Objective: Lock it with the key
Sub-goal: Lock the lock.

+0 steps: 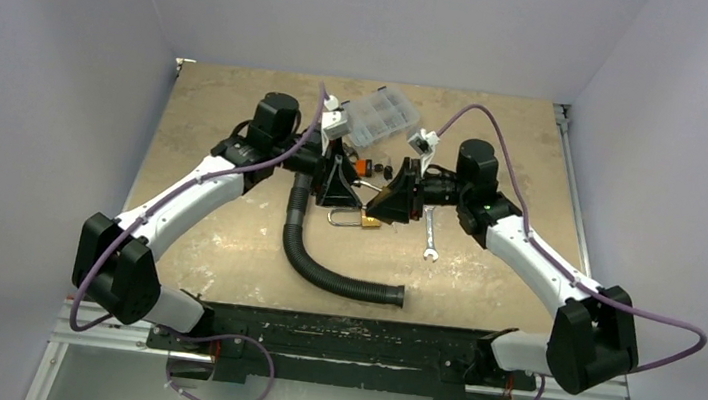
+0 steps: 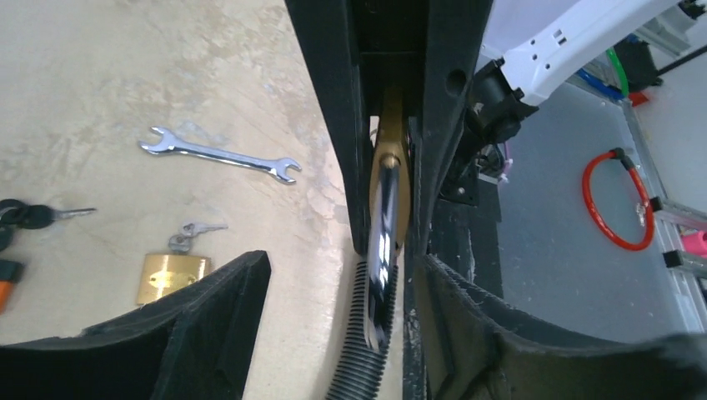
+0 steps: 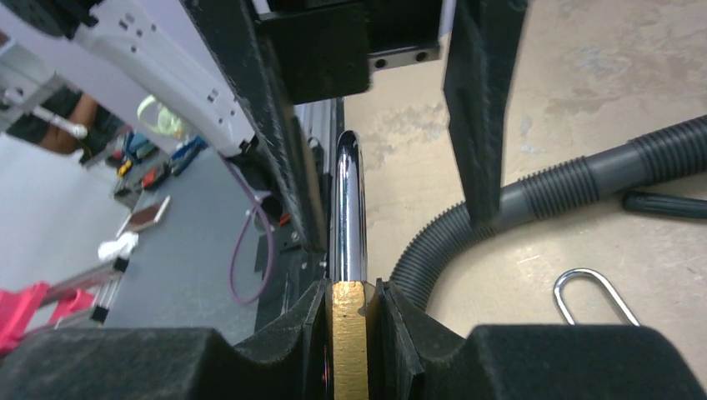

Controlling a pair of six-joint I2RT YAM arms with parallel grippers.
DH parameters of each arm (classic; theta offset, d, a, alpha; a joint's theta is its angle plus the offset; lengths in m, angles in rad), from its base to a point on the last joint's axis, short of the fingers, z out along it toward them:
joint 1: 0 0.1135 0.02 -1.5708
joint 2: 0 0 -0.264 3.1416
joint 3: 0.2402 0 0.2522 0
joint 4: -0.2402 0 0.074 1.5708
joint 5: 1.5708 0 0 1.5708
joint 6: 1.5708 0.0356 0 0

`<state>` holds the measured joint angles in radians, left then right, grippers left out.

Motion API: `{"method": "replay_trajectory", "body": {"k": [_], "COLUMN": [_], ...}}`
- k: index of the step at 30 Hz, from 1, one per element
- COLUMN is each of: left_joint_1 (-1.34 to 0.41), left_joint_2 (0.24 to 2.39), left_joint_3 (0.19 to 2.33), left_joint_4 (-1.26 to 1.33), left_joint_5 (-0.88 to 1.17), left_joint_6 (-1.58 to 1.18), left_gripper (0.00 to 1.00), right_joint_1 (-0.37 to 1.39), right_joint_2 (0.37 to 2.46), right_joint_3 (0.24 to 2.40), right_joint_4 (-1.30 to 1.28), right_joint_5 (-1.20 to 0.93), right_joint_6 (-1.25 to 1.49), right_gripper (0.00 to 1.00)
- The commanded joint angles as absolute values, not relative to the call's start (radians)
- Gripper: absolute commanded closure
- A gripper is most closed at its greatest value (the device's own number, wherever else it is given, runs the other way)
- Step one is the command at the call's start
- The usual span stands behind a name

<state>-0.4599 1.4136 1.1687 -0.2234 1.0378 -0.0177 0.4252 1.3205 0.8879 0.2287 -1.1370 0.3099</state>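
Note:
My right gripper [image 3: 350, 292] is shut on a brass padlock [image 3: 348, 333], held edge-on off the table. Its chrome shackle [image 3: 346, 208] points at my left gripper [image 2: 340, 262]. That gripper is open, with the shackle [image 2: 383, 242] passing between its fingers [image 2: 208, 317] without touching them. The two grippers meet tip to tip at mid-table, the left gripper [image 1: 351, 192] facing the right gripper [image 1: 380, 201]. A second brass padlock [image 2: 171, 275] lies on the table below them, a small silver key [image 2: 196, 227] at its end. Whether a key sits in the held padlock is hidden.
A black corrugated hose [image 1: 322, 272] curves across the table's near middle. A silver wrench [image 1: 429, 237] lies right of the grippers. A clear plastic organiser box [image 1: 385, 113] stands at the back. A black-headed key [image 2: 37, 217] and an orange item [image 2: 4, 283] lie nearby.

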Motion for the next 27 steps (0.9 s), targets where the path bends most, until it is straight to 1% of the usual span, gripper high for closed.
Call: {"method": "replay_trajectory", "body": {"k": [1, 2, 3, 4, 5, 7, 8, 9, 10, 11, 12, 14, 16, 22, 25, 27], "left_joint_1": [-0.503, -0.507, -0.508, -0.504, -0.499, -0.484, -0.474, -0.463, -0.455, -0.449, -0.447, -0.446, -0.446, -0.446, -0.446, -0.446], "left_joint_2": [1.439, 1.445, 1.447, 1.446, 1.442, 1.43, 1.423, 1.414, 1.407, 1.403, 1.4, 1.395, 1.39, 1.405, 1.411, 1.41], "left_joint_3": [1.2, 1.202, 1.206, 1.21, 1.211, 1.196, 1.182, 1.164, 1.145, 1.136, 1.132, 1.124, 1.103, 1.052, 0.993, 0.944], "left_joint_4": [-0.238, -0.238, -0.24, -0.245, -0.248, -0.223, -0.187, -0.145, -0.102, -0.071, -0.063, -0.041, 0.042, 0.229, 0.48, 0.675], "left_joint_5": [1.048, 1.059, 1.074, 1.079, 1.081, 1.094, 1.102, 1.112, 1.119, 1.121, 1.122, 1.12, 1.121, 1.162, 1.2, 1.191], "left_joint_6": [0.034, 0.031, 0.028, 0.029, 0.028, 0.01, -0.036, -0.083, -0.12, -0.153, -0.165, -0.192, -0.256, -0.429, -0.642, -0.796], "left_gripper": [0.48, 0.62, 0.8, 0.98, 1.0, 1.0, 1.0, 1.0, 1.0, 1.0, 1.0, 1.0, 1.0, 1.0, 1.0, 1.0], "right_joint_1": [0.457, 0.457, 0.457, 0.456, 0.451, 0.423, 0.404, 0.383, 0.359, 0.335, 0.314, 0.293, 0.296, 0.327, 0.362, 0.369], "right_joint_2": [1.262, 1.26, 1.258, 1.256, 1.253, 1.248, 1.245, 1.24, 1.233, 1.221, 1.213, 1.202, 1.198, 1.198, 1.204, 1.204], "right_joint_3": [0.967, 0.968, 0.973, 0.979, 0.98, 0.979, 0.979, 0.979, 0.977, 0.975, 0.975, 0.98, 1.002, 0.996, 0.971, 0.921], "right_joint_4": [0.066, 0.057, 0.04, 0.029, 0.031, 0.026, 0.027, 0.027, 0.026, 0.026, 0.024, 0.006, -0.087, -0.087, -0.091, 0.022], "right_joint_5": [-1.145, -1.148, -1.157, -1.172, -1.184, -1.201, -1.2, -1.192, -1.179, -1.161, -1.145, -1.129, -1.076, -1.073, -1.073, -1.094], "right_joint_6": [0.123, 0.116, 0.102, 0.093, 0.102, 0.114, 0.12, 0.119, 0.114, 0.108, 0.099, 0.061, -0.032, -0.12, -0.222, -0.174], "right_gripper": [1.0, 1.0, 1.0, 0.97, 0.84, 0.44, 0.2, 0.09, 0.05, 0.02, 0.01, 0.01, 0.01, 0.01, 0.01, 0.01]}}
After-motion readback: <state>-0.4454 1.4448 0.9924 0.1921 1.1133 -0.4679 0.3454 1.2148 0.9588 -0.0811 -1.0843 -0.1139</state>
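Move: The lock's open shackle is almost between the left hand's spread fingers, about 2 cm to the right, 1 cm back and 1 cm down. The right hand still grips the lock's brass body between its pads, the shackle some 4 cm to its left. Beneath the left hand, roughly 22 cm down, the other lock is about 1 cm ahead and 1 cm right; the wrench is level with the left hand, 16 cm right, and the orange lock 11 cm ahead and 1 cm right. The left fingers pinch the shackle, closing as the hand slips about 2 cm back, a little right and down; then it carries the lock roughly 2 cm forward, slightly left, and rolls some 15 degrees. Once that grip is made, the right fingers open wide, let go of the body and draw off about 4 cm to the right, forward and up, then ease back slightly while rolling. ##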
